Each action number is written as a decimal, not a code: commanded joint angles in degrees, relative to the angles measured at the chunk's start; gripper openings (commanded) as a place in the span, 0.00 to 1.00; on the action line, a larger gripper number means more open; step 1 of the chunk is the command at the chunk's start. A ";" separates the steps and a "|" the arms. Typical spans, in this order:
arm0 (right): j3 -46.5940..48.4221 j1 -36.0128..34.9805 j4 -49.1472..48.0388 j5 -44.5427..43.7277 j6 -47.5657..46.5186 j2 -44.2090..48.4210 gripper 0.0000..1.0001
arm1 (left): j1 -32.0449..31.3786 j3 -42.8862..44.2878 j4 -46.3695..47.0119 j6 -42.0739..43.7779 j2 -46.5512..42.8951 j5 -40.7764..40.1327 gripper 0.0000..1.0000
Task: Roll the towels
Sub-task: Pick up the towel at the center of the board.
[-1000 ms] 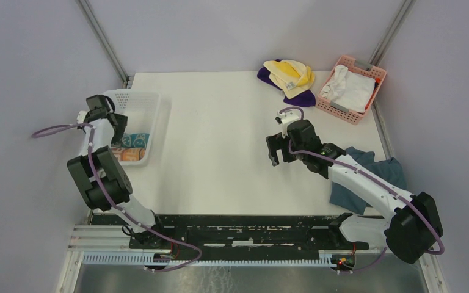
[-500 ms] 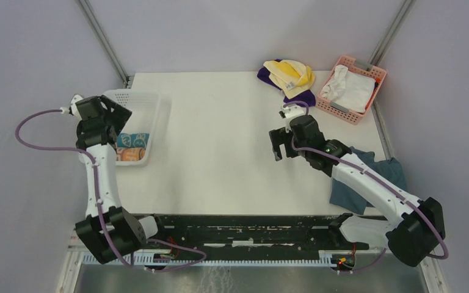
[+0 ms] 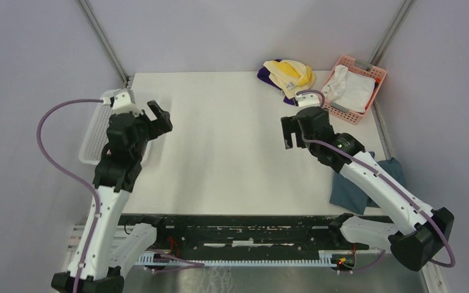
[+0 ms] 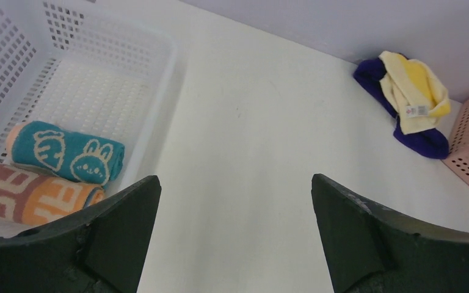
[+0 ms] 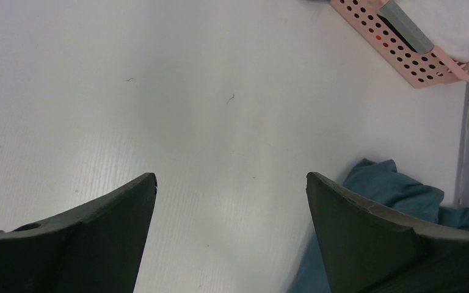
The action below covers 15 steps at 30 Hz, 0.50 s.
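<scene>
A pale yellow towel (image 3: 290, 72) lies crumpled on a deep purple towel (image 3: 262, 74) at the table's back; both also show in the left wrist view, yellow (image 4: 412, 88) and purple (image 4: 427, 143). A rolled teal rabbit towel (image 4: 67, 160) and a rolled peach-orange towel (image 4: 30, 195) lie in the white basket (image 4: 98, 79). My left gripper (image 3: 157, 119) is open and empty above the table by the basket's right edge (image 4: 235, 180). My right gripper (image 3: 288, 135) is open and empty over bare table, short of the yellow and purple pile (image 5: 232, 177).
A pink basket (image 3: 366, 67) holding a white cloth (image 3: 348, 90) stands at the back right. A blue-grey cloth (image 3: 354, 189) lies at the right edge, under my right arm, and shows in the right wrist view (image 5: 391, 189). My left arm covers much of the white basket (image 3: 94, 131).
My left arm has swung from over the white basket to the right, out over the table. My right gripper has moved back and right, closer to the yellow and purple towels.
</scene>
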State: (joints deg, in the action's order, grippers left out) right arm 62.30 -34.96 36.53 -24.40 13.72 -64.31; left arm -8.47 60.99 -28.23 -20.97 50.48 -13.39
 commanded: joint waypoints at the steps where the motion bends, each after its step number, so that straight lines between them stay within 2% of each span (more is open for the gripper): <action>1: 4.40 0.43 1.69 -5.43 -0.46 -5.20 1.00 | -1.73 -6.84 6.81 3.29 -8.26 -0.26 0.99; 4: 8.05 1.98 -1.42 -5.60 -1.76 -11.67 1.00 | -2.09 -12.27 10.75 1.26 -8.88 1.82 0.99; 7: 9.91 6.99 -8.78 -0.99 -1.58 -16.97 1.00 | -3.27 -15.39 14.39 2.12 -8.12 5.76 0.99; 11: 15.43 15.03 -17.43 2.78 1.70 -26.51 1.00 | -5.37 -15.48 13.47 5.98 -7.90 5.28 0.99; 15: 21.87 20.08 -25.75 2.97 4.18 -36.91 0.98 | -5.60 -17.30 12.69 7.79 -7.64 5.78 0.99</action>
State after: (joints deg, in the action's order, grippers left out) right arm 77.01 -19.05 23.68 -22.48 14.44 -94.24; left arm -13.82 44.21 -19.11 -17.87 43.75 -8.62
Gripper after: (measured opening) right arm 0.993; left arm 0.993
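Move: The yellow towel lies nearly straight ahead of the right gripper, about 29 cm out, a centimetre to its left and some 20 cm below. The purple towel under it lies about 27 cm ahead, in line with the gripper. The pink basket stands about 24 cm to the right of the gripper and 25 cm ahead, the dark blue cloth 21 cm right and 14 cm back. From the left gripper the yellow towel is roughly 46 cm right, 29 cm ahead and well below. Send the open right gripper forward about 15 cm towards the yellow towel, sinking some 5 cm and swinging about 15 degrees clockwise, with a slight drift right towards the end; touch nothing yet. Meanwhile ease the open left gripper back a little, then lower it some 7 cm while shifting right, farther from the white basket. ##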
